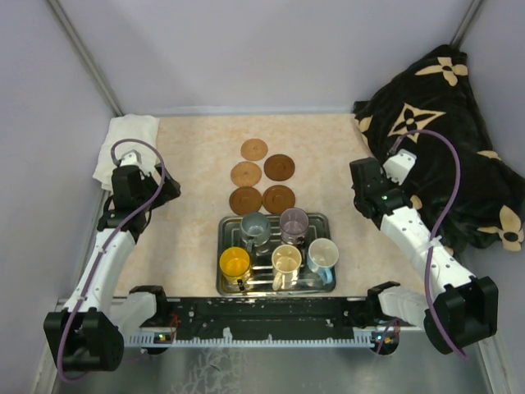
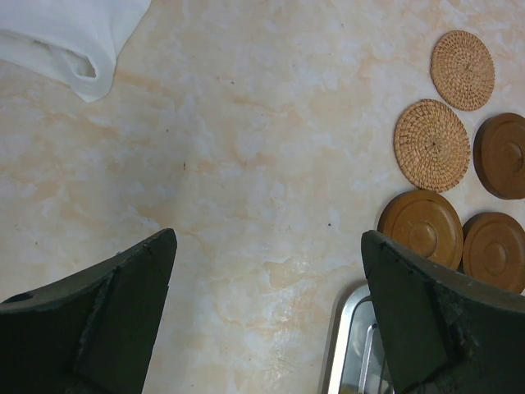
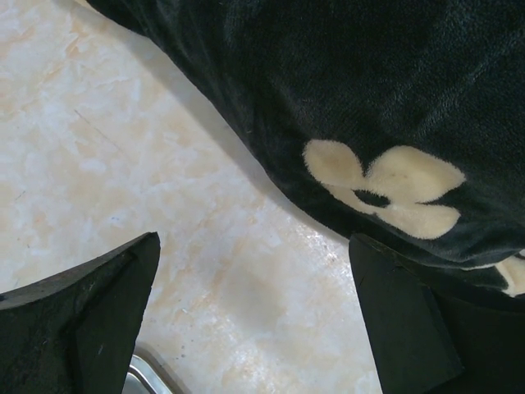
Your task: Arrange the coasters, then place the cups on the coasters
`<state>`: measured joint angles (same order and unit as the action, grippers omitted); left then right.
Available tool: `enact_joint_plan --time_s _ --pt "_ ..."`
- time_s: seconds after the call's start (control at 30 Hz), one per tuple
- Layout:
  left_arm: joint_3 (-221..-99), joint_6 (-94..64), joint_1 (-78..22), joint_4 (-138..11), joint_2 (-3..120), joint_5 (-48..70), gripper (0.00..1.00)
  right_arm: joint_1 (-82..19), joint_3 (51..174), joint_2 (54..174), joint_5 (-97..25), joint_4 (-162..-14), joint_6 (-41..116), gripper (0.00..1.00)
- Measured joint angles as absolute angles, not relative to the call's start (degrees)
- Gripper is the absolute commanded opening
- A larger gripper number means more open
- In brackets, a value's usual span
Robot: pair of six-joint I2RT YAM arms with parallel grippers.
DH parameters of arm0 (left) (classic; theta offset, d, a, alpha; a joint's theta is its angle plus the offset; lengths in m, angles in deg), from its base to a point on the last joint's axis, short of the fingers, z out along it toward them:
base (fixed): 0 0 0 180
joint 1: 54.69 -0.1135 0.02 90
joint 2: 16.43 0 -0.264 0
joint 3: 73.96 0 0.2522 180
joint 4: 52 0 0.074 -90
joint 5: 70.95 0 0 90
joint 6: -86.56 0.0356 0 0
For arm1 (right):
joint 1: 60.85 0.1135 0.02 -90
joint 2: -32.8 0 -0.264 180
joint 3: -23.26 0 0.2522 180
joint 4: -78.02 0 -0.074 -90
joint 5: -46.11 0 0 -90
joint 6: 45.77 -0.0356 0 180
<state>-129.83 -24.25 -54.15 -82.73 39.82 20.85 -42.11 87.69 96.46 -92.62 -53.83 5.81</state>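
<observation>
Several round brown coasters (image 1: 261, 176) lie clustered on the table's middle, just beyond a metal tray (image 1: 220, 246). In the left wrist view two of them are woven (image 2: 432, 144) and the others smooth wood (image 2: 420, 226). Several cups stand in the tray: grey (image 1: 254, 226), purple (image 1: 294, 222), orange-yellow (image 1: 235, 263), cream (image 1: 286, 260) and light blue (image 1: 322, 254). My left gripper (image 1: 168, 190) (image 2: 269, 246) hangs open over bare table left of the coasters. My right gripper (image 1: 361, 176) (image 3: 254, 242) is open and holds nothing, right of the coasters by the blanket's edge.
A white folded cloth (image 1: 123, 144) (image 2: 74, 37) lies at the back left corner. A black blanket with cream flowers (image 1: 443, 123) (image 3: 369, 98) fills the right side. The tray's corner (image 2: 353, 345) shows beside the left gripper's right finger. Walls enclose the table.
</observation>
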Motion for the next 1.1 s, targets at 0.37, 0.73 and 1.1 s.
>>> enact_joint_plan --time_s 0.37,0.73,1.1 --pt "-129.8 -24.3 -54.2 -82.7 39.8 20.5 1.00 -42.1 90.9 96.8 -86.9 -51.6 5.6 0.99" --pt "-129.8 -25.6 -54.2 -82.4 41.0 16.4 0.99 -42.1 84.6 88.3 -82.2 -61.3 15.5 0.99" --pt "-130.4 -26.0 -51.2 -77.4 42.7 12.0 1.00 -42.1 85.7 94.1 -75.3 -64.7 19.8 0.99"
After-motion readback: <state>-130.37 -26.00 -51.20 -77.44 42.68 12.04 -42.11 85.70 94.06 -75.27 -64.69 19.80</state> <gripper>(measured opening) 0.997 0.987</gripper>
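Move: The grey cup, at the tray's far left, stands about 21 cm right of the left hand, 7 cm back and 13 cm below; the yellow cup is 15 cm right and 16 cm back, the nearest wooden coaster 18 cm right and 2 cm ahead. From the right hand the purple cup lies some 25 cm left and 3 cm back, 14 cm lower, with the white cup 17 cm left and 11 cm back. Both open hands swing inward about 5 cm towards the tray's cups, the right turning some 20 degrees counter-clockwise. ##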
